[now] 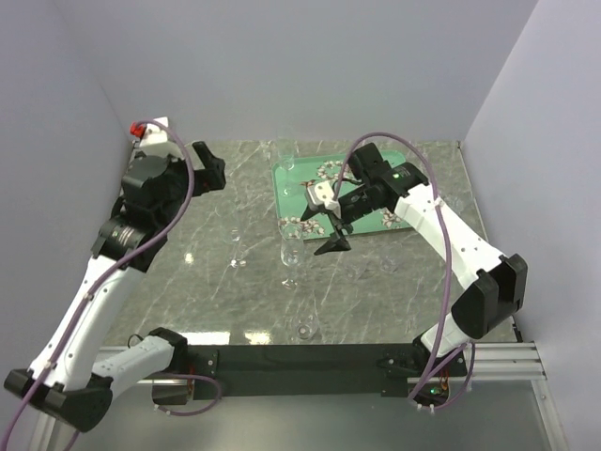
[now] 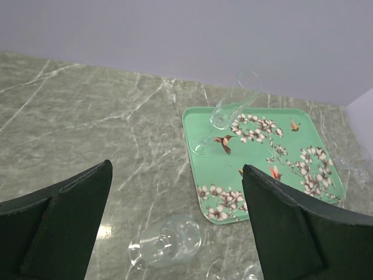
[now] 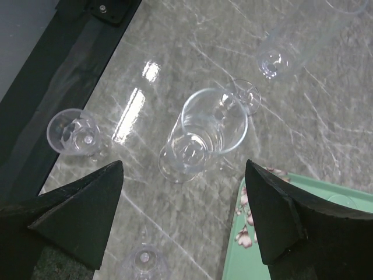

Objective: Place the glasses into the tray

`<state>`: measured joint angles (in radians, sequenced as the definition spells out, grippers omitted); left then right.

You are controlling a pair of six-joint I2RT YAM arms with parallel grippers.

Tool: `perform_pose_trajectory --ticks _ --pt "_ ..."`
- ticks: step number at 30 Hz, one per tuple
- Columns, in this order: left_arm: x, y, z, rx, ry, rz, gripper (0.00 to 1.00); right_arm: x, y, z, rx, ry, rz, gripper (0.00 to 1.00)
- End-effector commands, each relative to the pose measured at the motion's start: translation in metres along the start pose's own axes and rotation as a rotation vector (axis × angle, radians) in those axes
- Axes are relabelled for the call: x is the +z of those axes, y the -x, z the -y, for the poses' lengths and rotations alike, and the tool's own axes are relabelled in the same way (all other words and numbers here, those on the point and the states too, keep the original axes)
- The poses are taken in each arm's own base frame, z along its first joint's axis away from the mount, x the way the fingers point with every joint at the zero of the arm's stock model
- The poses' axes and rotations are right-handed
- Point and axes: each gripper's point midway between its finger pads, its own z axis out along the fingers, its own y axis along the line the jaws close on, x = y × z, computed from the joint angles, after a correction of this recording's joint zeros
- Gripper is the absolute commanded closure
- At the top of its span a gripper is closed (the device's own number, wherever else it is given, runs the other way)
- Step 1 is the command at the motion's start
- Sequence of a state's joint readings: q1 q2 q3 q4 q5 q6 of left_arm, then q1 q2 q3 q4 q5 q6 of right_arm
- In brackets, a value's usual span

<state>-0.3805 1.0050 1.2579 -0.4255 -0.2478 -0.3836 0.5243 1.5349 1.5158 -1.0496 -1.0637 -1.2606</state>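
The teal tray with white flowers lies at the back of the marble table. One stemmed glass stands on the tray's left side. My left gripper hovers open and empty, left of the tray, above a clear glass on the table. My right gripper hangs open and empty over the tray's front-left corner. Just ahead of it a tall clear glass stands on the table. Other glasses stand on the marble around it.
Grey walls close the table at the back and on both sides. A black rail with the arm bases runs along the near edge. A small glass stands close to that rail. Another glass is to the left.
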Motion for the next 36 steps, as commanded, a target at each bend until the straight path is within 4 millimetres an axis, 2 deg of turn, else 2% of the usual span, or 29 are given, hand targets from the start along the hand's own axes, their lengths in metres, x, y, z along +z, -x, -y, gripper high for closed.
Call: perform_pose_trajectory --ticks 1,9,17,20,26,27,31,34,36 --pt "-0.014 0.018 -0.008 -0.037 0.025 0.096 0.01 0.013 0.002 0.013 -0.002 -0.024 -0.009 0.09" --pt "-0.028 0.014 -0.016 -0.051 0.038 0.112 0.01 0.043 0.005 0.015 0.015 0.016 -0.02 0.09" --pt "-0.035 0.011 -0.022 -0.06 0.046 0.123 0.01 0.059 0.004 0.015 0.04 0.022 -0.023 0.11" --pt "-0.035 0.01 -0.023 -0.06 0.05 0.121 0.01 0.061 0.002 0.016 0.05 0.02 -0.025 0.16" --pt "-0.036 0.011 -0.024 -0.055 0.055 0.128 0.01 0.06 -0.003 0.018 0.05 0.009 -0.056 0.37" --pt "-0.037 0.012 -0.024 -0.057 0.054 0.13 0.01 0.06 -0.002 0.018 0.05 0.01 -0.055 0.44" --pt "-0.036 0.011 -0.024 -0.055 0.053 0.127 0.01 0.058 0.001 0.02 0.051 -0.001 -0.053 0.55" --pt "-0.036 0.012 -0.022 -0.051 0.043 0.128 0.01 0.053 0.014 0.029 0.064 -0.038 -0.032 0.61" --pt "-0.037 0.013 -0.021 -0.052 0.037 0.135 0.01 0.048 0.03 0.038 0.052 -0.07 -0.002 0.65"
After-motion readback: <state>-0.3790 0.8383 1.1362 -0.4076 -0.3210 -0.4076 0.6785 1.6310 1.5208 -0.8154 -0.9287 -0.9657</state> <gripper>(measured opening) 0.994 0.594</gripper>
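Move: The tall stemmed glass to be gripped stands about 6 cm to the right hand's left, level with it front to back, its middle some 7 cm lower. Another stemmed glass is roughly 13 cm farther left and 5 cm farther out than that one. From the right hand, a short glass lies about 13 cm back and 2 cm left, and the green tray's middle some 26 cm ahead and 10 cm right. From the left hand, the target glass is about 10 cm back, 19 cm right and 19 cm below. The tall glass's bowl is met from its right: the open right hand slides left about 5 cm and sinks nearly 3 cm, bringing its fingers either side of the bowl. It stops there and the fingers close to a bit over half open, pinching the bowl. Meanwhile the empty left hand eases some 4 cm back and left, away from the tray, then waits wide open. ##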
